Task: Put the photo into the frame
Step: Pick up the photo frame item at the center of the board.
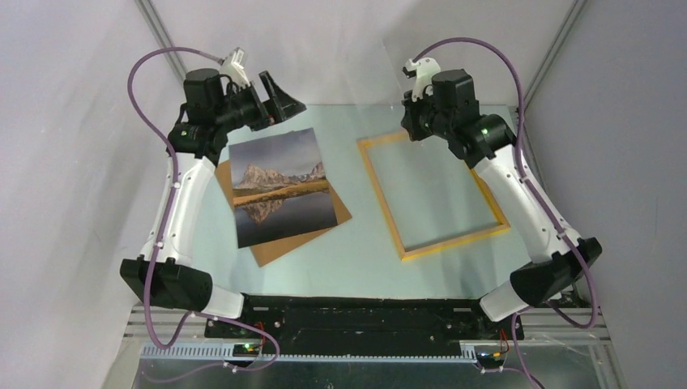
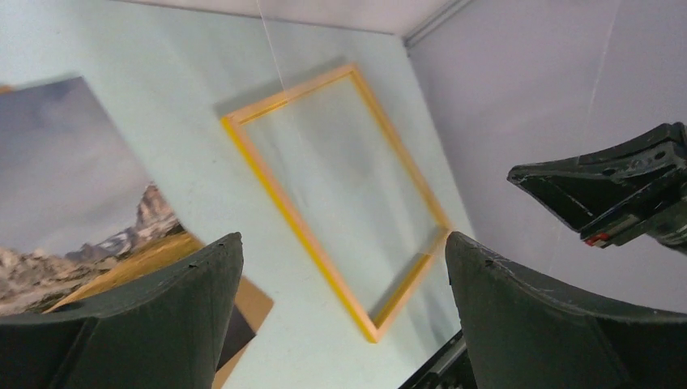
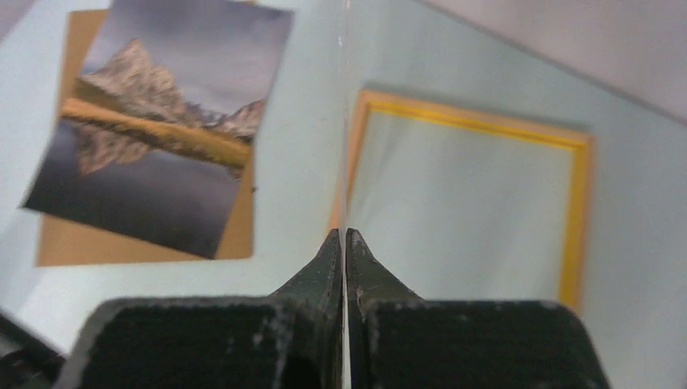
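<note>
The photo (image 1: 283,186) (image 3: 162,138) (image 2: 65,178), a mountain mirrored in a lake, lies face up at the left, on a brown backing board (image 1: 324,231). To the right, the frame (image 1: 381,198) (image 2: 275,186) (image 3: 575,219), with narrow yellow-orange edges, lies flat on the table. My left gripper (image 1: 263,99) (image 2: 342,239) hangs open above the photo's far edge with nothing between its fingers. My right gripper (image 1: 411,123) (image 3: 344,235) is over the frame's far left corner. It is shut on a thin clear sheet (image 3: 344,121), which I see edge-on as a pale line.
The pale green table (image 1: 356,259) ends at grey walls behind and at both sides. The brown board (image 3: 81,243) juts out past the photo's near and right edges. The arm bases and a black rail (image 1: 364,312) run along the near edge.
</note>
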Robot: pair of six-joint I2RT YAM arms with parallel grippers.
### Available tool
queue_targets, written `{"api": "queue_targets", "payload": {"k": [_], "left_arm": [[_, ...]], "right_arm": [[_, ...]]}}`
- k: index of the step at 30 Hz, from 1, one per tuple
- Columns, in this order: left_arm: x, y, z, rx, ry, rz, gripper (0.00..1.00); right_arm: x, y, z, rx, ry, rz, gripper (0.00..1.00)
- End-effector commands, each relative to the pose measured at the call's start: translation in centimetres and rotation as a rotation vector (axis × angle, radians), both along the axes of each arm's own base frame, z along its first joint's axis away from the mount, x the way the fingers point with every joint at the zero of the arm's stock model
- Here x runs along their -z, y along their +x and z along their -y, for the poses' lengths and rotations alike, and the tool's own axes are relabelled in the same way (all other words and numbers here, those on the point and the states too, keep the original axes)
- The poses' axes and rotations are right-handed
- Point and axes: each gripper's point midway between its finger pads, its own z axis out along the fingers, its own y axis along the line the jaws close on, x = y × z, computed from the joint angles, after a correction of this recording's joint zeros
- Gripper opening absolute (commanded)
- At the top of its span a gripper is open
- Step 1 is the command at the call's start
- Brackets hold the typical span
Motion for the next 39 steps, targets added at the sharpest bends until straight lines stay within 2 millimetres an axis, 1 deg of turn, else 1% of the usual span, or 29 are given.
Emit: {"api": "queue_targets", "payload": {"k": [1,2,3,4,5,6,7,9,12,14,15,16,17,18,19,20,21,22,23,24,26,30,34,38,39], "left_arm": [[-4.0,-0.7,2.8,0.027,-0.08,0.034,1.0],[-4.1,-0.5,3.1,0.025,-0.082,0.031,1.0],[-4.9,-0.8,4.1,0.047,-0.089,0.046,1.0],[-5.0,-0.7,4.6,0.051,-0.095,0.041,1.0],[-5.7,-1.0,5.3,0.066,-0.103,0.05,1.0],[-5.7,-0.8,5.8,0.067,-0.117,0.036,1.0],[-6.2,-1.0,6.4,0.08,-0.125,0.042,1.0],[-6.3,-0.9,7.1,0.091,-0.147,0.023,1.0],[-5.2,-0.2,7.8,0.081,-0.178,-0.039,1.0],[-3.7,0.3,8.1,0.063,-0.202,-0.102,1.0],[-2.6,0.4,8.3,0.062,-0.206,-0.135,1.0],[-2.1,0.6,8.4,0.056,-0.226,-0.163,1.0],[-0.8,0.7,8.5,0.053,-0.231,-0.201,1.0],[-0.2,0.9,8.7,0.044,-0.252,-0.232,1.0],[1.2,0.9,8.7,0.034,-0.272,-0.286,1.0],[1.7,1.1,8.8,0.032,-0.285,-0.3,1.0],[3.1,0.9,9.0,0.024,-0.303,-0.356,1.0],[3.4,1.0,9.0,0.025,-0.317,-0.362,1.0],[4.7,0.9,9.0,0.012,-0.33,-0.404,1.0],[4.9,1.0,9.1,0.01,-0.34,-0.407,1.0],[6.2,1.0,9.1,-0.002,-0.351,-0.442,1.0],[7.2,1.3,9.2,-0.014,-0.37,-0.473,1.0],[7.4,1.7,9.5,-0.004,-0.385,-0.482,1.0],[7.9,1.9,9.7,-0.003,-0.391,-0.493,1.0],[8.1,1.9,9.8,-0.003,-0.39,-0.494,0.99]], "right_arm": [[-5.5,0.2,4.0,0.178,-0.196,0.259,0.0],[-5.5,-0.1,4.1,0.205,-0.237,0.28,0.0],[-5.8,0.1,4.1,0.212,-0.274,0.313,0.0],[-5.3,0.0,4.1,0.238,-0.318,0.323,0.0],[-5.1,0.2,4.0,0.238,-0.354,0.34,0.0],[-4.7,0.2,3.9,0.248,-0.399,0.349,0.0],[-4.1,0.4,3.6,0.25,-0.418,0.349,0.0],[-2.7,0.5,2.5,0.24,-0.459,0.344,0.0],[-0.4,1.2,1.1,0.229,-0.506,0.328,0.0],[1.2,1.4,0.1,0.216,-0.525,0.31,0.0],[1.9,1.4,-0.4,0.205,-0.532,0.301,0.0],[2.8,1.6,-0.8,0.199,-0.54,0.289,0.0],[3.6,1.5,-1.2,0.189,-0.547,0.28,0.0],[4.3,1.7,-1.6,0.183,-0.549,0.269,0.0],[5.3,1.6,-2.2,0.166,-0.553,0.255,0.0],[5.7,1.6,-2.5,0.164,-0.545,0.246,0.0],[6.3,1.5,-3.0,0.148,-0.546,0.235,0.0],[6.7,1.3,-3.5,0.14,-0.54,0.227,0.0],[7.3,1.2,-3.9,0.132,-0.536,0.216,0.0],[7.7,0.9,-4.4,0.119,-0.537,0.213,0.0],[8.3,0.4,-5.3,0.1,-0.529,0.21,0.0],[9.3,-0.4,-6.8,0.067,-0.513,0.198,0.0],[10.8,-0.7,-8.2,0.039,-0.517,0.176,0.0],[11.8,-1.0,-9.3,0.019,-0.522,0.163,0.0],[11.8,-1.1,-9.6,0.015,-0.519,0.162,0.0]]}}
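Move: The right hand already pinches the clear sheet high over the board. The sheet's middle lies roughly 9 cm left of that hand, 6 cm ahead and about level. From the empty, wide-open left hand, the sheet's middle is some 15 cm to the right, 3 cm ahead and about level. The photo lies about 36 cm below the left hand, 5 cm left and 4 cm back. The frame is some 34 cm below the right hand, 9 cm right and 1 cm back. Still pinching the clear sheet, the right hand rises a little, then sinks to about 12 cm below its start while swinging some 8 cm left towards the left hand, its left side rolling down about 35 degrees. The left hand, fingers staying wide open, moves right about 9 cm towards the right hand and its grip on the sheet, first up slightly, then down to end 9 cm lower, tipping some 30 degrees down. ##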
